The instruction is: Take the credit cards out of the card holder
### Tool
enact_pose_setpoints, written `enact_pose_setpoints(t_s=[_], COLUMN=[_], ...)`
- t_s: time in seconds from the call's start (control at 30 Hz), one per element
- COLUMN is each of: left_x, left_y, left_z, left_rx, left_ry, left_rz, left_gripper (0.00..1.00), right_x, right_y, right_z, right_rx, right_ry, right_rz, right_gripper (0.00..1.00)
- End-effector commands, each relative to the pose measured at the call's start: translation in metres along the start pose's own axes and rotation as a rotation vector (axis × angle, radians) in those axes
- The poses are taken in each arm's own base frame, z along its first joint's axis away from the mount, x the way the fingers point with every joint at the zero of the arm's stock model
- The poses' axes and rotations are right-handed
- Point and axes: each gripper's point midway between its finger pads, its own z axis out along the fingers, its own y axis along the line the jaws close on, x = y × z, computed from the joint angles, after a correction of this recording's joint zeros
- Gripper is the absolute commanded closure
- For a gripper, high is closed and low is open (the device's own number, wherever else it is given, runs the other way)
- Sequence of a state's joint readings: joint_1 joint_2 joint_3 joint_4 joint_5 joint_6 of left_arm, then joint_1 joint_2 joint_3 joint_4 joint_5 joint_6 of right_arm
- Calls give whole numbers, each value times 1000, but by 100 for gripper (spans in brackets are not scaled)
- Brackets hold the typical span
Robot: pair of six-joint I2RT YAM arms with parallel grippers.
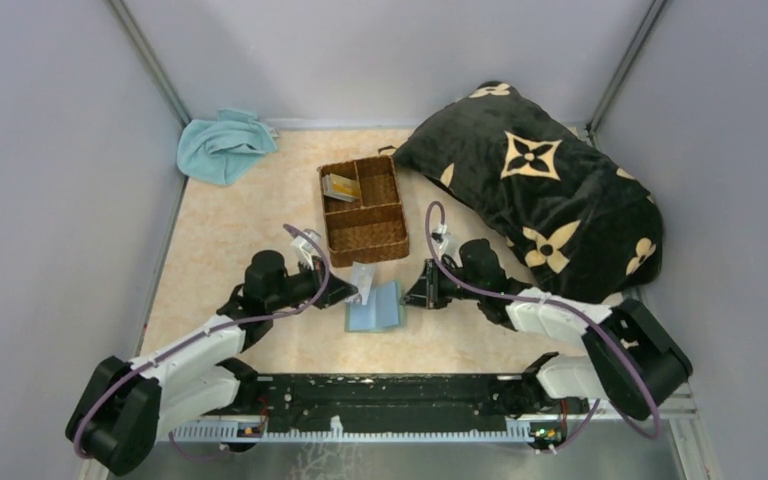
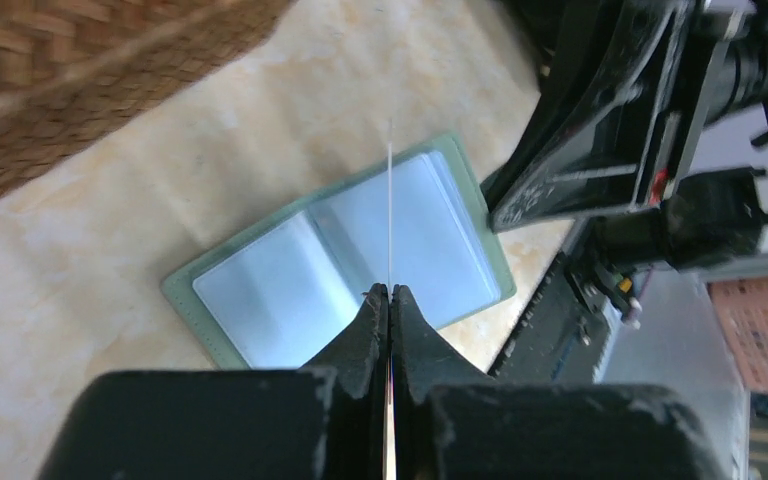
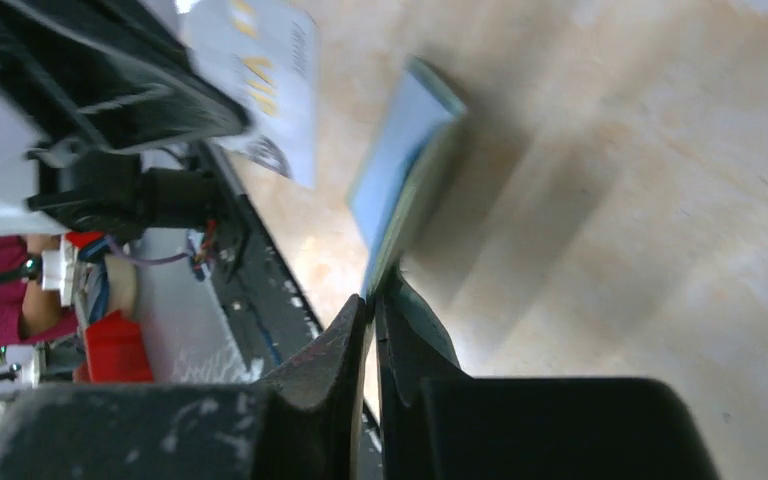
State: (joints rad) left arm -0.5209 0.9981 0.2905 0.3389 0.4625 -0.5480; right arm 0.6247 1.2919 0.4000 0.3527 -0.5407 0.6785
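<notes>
The card holder [image 1: 376, 309] is held open above the table, grey-green with pale blue pockets [image 2: 290, 280]. My left gripper [image 2: 390, 292] is shut on a credit card [image 2: 390, 200], seen edge-on as a thin pale line above the open wallet. The top view shows this card [image 1: 363, 277] held upright at the left gripper [image 1: 353, 288], over the wallet's far left corner. In the right wrist view the card [image 3: 265, 70] is white with gold print. My right gripper [image 3: 372, 298] has the wallet's right edge [image 3: 405, 190] between its fingers. The right gripper [image 1: 412, 296] stands at that edge.
A brown wicker basket [image 1: 364, 240] with three compartments stands just behind the wallet, with cards [image 1: 340, 187] in its far left part. A black patterned pillow [image 1: 545, 190] fills the right back. A light-blue towel [image 1: 222, 145] lies at the back left corner.
</notes>
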Motion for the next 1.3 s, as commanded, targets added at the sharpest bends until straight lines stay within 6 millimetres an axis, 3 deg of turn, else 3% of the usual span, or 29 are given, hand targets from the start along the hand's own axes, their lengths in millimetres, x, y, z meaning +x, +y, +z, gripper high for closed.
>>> enact_pose_setpoints(t_s=[0.0,0.1,0.2,0.27,0.33,0.5,0.63,1.03,1.27], left_x=[7,11,10,7,0,-24,-39,-41,-41], left_y=[-36,-55,-53,-47,-43,-43,-58,-92,-103], left_z=[-8,-12,-9,-7,-7,-19,-31,-36,-33], left_rx=[229,356,346,308,268,256,334,544,600], left_ry=[21,50,42,21,-26,-248,-356,-376,-371], left_rz=[102,114,105,93,72,-36,-67,-135,-145], left_gripper=[100,100,100,100,100,100,100,100,100], right_x=[-36,-45,-53,-56,-55,-52,-50,-41,-41], right_y=[61,73,55,41,41,63,86,114,107], right_z=[-22,-31,-31,-31,-33,-35,-42,-33,-23], right_rx=[-188,-200,-83,-5,-7,-140,-288,-421,-401], right_ry=[-72,-94,-118,-125,-135,-156,-202,-197,-186], right_rz=[-180,-241,-247,-235,-242,-235,-254,-315,-311], right_gripper=[87,69,62,61,61,59,59,48,49])
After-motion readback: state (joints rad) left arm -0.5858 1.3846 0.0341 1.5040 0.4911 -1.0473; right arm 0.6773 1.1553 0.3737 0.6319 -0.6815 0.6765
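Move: The right hand, its tips still at the card holder's raised right edge, has the credit card about 9 cm to its left, 1 cm ahead and 3 cm higher; the holder's middle is some 6 cm to its left, level with it front to back and 5 cm down. The left hand, which keeps the card pinched, has the right gripper about 10 cm to its right, neither ahead nor back, 3 cm lower. The basket's middle lies some 19 cm ahead of the left hand, 1 cm to its right and 7 cm down. Upward first, the right hand opens to about half, frees the card holder's edge and rises some 8 cm, then eases left and back towards the credit card, fingers tipping up. The left hand keeps its pinch on the card, drawing back and then climbing about 5 cm while drifting right towards the right gripper, and rolls some 30 degrees so its fingertips swing up to about level. ##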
